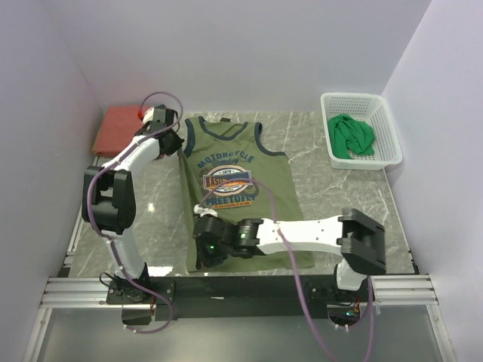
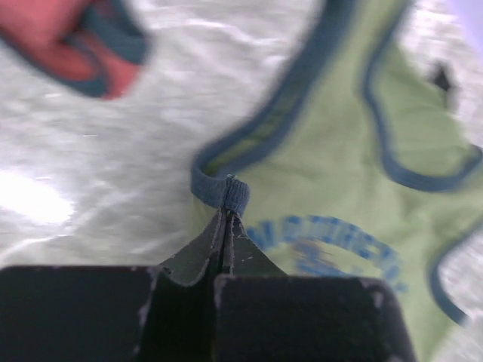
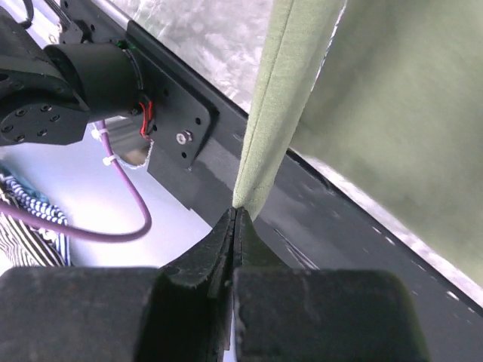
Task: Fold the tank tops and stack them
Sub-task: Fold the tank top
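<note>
The olive green tank top with navy trim and a chest graphic lies spread on the marble table. My left gripper is shut on the navy trim of its left armhole; in the left wrist view the pinched trim pokes up just past the gripper. At the near left corner my right gripper is shut on the bottom hem, and the right wrist view shows that hem rising from the closed gripper. The rust-red tank top lies folded at the far left. The bright green tank top sits bunched in the basket.
A white mesh basket stands at the far right by the wall. Walls close in the table on the left, back and right. The black mounting rail runs along the near edge, right below the held hem.
</note>
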`<state>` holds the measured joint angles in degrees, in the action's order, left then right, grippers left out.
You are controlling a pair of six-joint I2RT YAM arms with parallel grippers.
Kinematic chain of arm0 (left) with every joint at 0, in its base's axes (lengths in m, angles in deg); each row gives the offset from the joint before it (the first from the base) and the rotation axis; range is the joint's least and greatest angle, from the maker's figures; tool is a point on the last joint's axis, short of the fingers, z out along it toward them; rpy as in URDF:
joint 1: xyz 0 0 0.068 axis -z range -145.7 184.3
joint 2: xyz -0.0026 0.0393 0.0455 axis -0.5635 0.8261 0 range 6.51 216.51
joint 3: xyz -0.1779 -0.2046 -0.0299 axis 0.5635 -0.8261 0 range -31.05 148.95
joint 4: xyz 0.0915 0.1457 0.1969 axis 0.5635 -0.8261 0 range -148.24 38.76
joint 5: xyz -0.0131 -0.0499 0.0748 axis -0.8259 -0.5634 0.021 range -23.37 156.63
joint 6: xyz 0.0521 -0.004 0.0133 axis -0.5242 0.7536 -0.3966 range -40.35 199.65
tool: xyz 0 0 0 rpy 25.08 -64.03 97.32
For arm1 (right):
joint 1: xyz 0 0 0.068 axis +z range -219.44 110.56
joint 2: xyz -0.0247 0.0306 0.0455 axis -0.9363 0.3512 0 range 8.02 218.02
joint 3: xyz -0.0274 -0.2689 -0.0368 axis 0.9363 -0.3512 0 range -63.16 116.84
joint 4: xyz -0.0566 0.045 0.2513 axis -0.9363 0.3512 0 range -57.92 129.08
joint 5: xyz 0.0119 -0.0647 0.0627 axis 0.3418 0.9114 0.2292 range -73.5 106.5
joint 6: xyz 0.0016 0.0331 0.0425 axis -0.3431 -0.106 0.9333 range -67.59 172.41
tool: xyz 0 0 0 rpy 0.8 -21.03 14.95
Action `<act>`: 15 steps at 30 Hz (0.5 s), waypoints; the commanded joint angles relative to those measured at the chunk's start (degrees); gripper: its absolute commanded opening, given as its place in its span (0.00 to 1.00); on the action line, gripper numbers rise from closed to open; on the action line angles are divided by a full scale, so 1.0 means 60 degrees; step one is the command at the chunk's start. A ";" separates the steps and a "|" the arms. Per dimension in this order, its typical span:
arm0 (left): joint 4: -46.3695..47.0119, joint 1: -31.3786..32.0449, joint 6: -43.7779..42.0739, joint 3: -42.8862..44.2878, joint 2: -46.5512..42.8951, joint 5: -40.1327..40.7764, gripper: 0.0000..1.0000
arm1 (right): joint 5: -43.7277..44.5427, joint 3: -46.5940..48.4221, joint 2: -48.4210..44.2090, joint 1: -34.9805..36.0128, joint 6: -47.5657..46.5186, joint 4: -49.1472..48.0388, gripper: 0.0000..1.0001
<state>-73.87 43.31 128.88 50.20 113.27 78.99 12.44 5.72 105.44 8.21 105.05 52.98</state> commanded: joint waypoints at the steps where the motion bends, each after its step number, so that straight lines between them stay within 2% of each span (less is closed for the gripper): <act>1: 0.0081 0.0415 0.0144 0.0812 0.0223 -0.0068 0.00 | 0.0016 -0.0887 -0.0927 -0.0065 0.0293 -0.0671 0.00; 15: -0.0051 0.1998 0.0378 0.2190 0.1835 -0.0112 0.01 | 0.0514 -0.4139 -0.2922 -0.0153 0.1421 -0.1770 0.00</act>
<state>-76.21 54.44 130.08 59.95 123.87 77.92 14.85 -16.66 91.28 7.22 111.37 44.76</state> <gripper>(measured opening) 0.012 0.004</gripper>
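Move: Both hands hold the tank top's left side some 9 cm above the table. From the left hand the printed logo lies about 15 cm right and 12 cm back, the neckline roughly 14 cm right and 6 cm ahead, and the folded red top some 19 cm left and 6 cm ahead. From the right hand the hem's middle lies about 16 cm right, level with it, and the logo about 25 cm ahead and 10 cm right. Both hands, still pinching, carry the left side rightward over the logo, left about 11 cm, right about 7, sinking. ##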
